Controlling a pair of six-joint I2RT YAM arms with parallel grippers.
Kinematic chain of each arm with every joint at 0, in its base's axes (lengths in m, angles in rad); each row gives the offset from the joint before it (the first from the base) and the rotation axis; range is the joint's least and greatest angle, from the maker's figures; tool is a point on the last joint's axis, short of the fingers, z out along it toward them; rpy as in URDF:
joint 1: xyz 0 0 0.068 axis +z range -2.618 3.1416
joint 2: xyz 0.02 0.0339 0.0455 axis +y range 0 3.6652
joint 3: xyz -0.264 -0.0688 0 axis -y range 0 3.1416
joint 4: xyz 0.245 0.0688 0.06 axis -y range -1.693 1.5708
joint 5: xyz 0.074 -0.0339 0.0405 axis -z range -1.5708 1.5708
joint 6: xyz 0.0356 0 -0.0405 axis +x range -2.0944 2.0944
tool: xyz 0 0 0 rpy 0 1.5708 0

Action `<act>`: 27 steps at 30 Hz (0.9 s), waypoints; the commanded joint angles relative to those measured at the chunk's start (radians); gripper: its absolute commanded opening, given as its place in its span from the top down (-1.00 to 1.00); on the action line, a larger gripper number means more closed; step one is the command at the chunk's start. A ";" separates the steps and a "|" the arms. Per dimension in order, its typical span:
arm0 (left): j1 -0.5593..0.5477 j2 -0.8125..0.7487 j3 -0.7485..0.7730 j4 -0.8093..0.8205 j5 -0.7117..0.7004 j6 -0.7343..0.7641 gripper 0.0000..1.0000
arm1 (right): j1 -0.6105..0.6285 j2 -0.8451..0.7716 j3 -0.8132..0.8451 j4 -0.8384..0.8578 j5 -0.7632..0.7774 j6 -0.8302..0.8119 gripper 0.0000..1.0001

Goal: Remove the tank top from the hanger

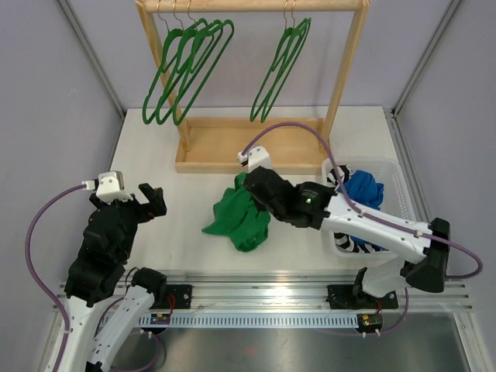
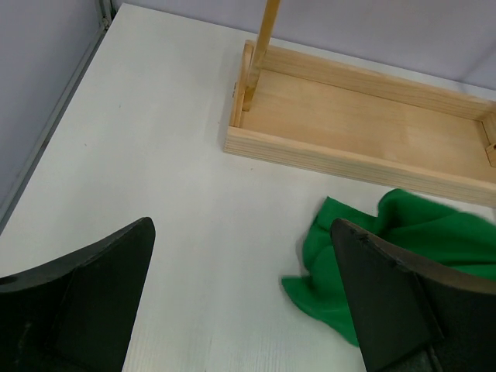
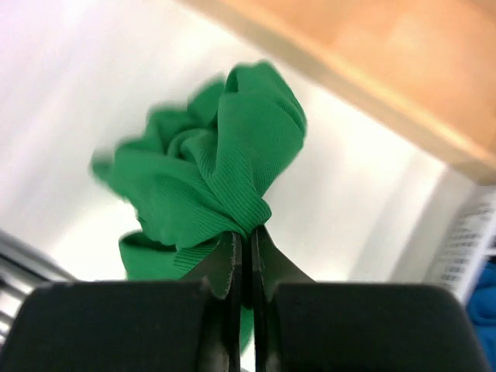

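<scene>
The green tank top hangs crumpled from my right gripper above the white table in front of the wooden rack. No hanger shows in its folds. My right gripper is shut on a bunched ribbed fold at the top of the tank top, jaws pressed together. Several green hangers hang bare on the rack rail, with more at the right. My left gripper hovers open above the table left of the tank top, nothing between its fingers.
The wooden rack's tray base stands behind the tank top. A white basket at the right holds a blue cloth and a black-and-white striped one. Metal frame posts run along both table sides.
</scene>
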 commanded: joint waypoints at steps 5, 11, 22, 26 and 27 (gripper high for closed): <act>0.001 -0.015 -0.007 0.064 0.004 0.024 -0.98 | -0.105 -0.172 0.235 -0.276 0.258 -0.011 1.00; 0.001 -0.031 -0.012 0.068 -0.002 0.024 -0.98 | -0.194 -0.245 0.415 -0.448 0.379 -0.026 1.00; 0.001 -0.027 -0.013 0.068 -0.016 0.017 -0.98 | -0.422 -0.321 0.501 -0.691 0.563 0.035 1.00; 0.001 -0.025 -0.012 0.068 -0.019 0.017 -0.98 | -0.566 -0.304 0.312 -0.614 0.425 0.032 1.00; 0.001 -0.024 -0.012 0.067 -0.022 0.015 -0.98 | -0.617 -0.299 0.267 -0.585 0.343 0.024 1.00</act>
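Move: The white bin that the right hand is taking the green tank top to has its middle about 31 cm to that hand's right, 4 cm farther out and 18 cm lower. The blue tank top inside it lies some 29 cm right and 8 cm ahead, while the rack's wooden tray is about 24 cm ahead and 4 cm left, both roughly 18 cm below. From the idle left hand the bin is some 65 cm right, 7 cm ahead and 24 cm down. Still pinching the bunched green tank top in shut fingers, the right hand sweeps fast to its right, about 32 cm, while climbing some 20 cm, bowing out a few centimetres forward on the way and coming back, until it is high over the white bin. Along the way the wrist swings about 50 degrees clockwise and the fingertips lift from their downward slant, and right at the end the hand starts to sink by a few centimetres with the grip kept. ##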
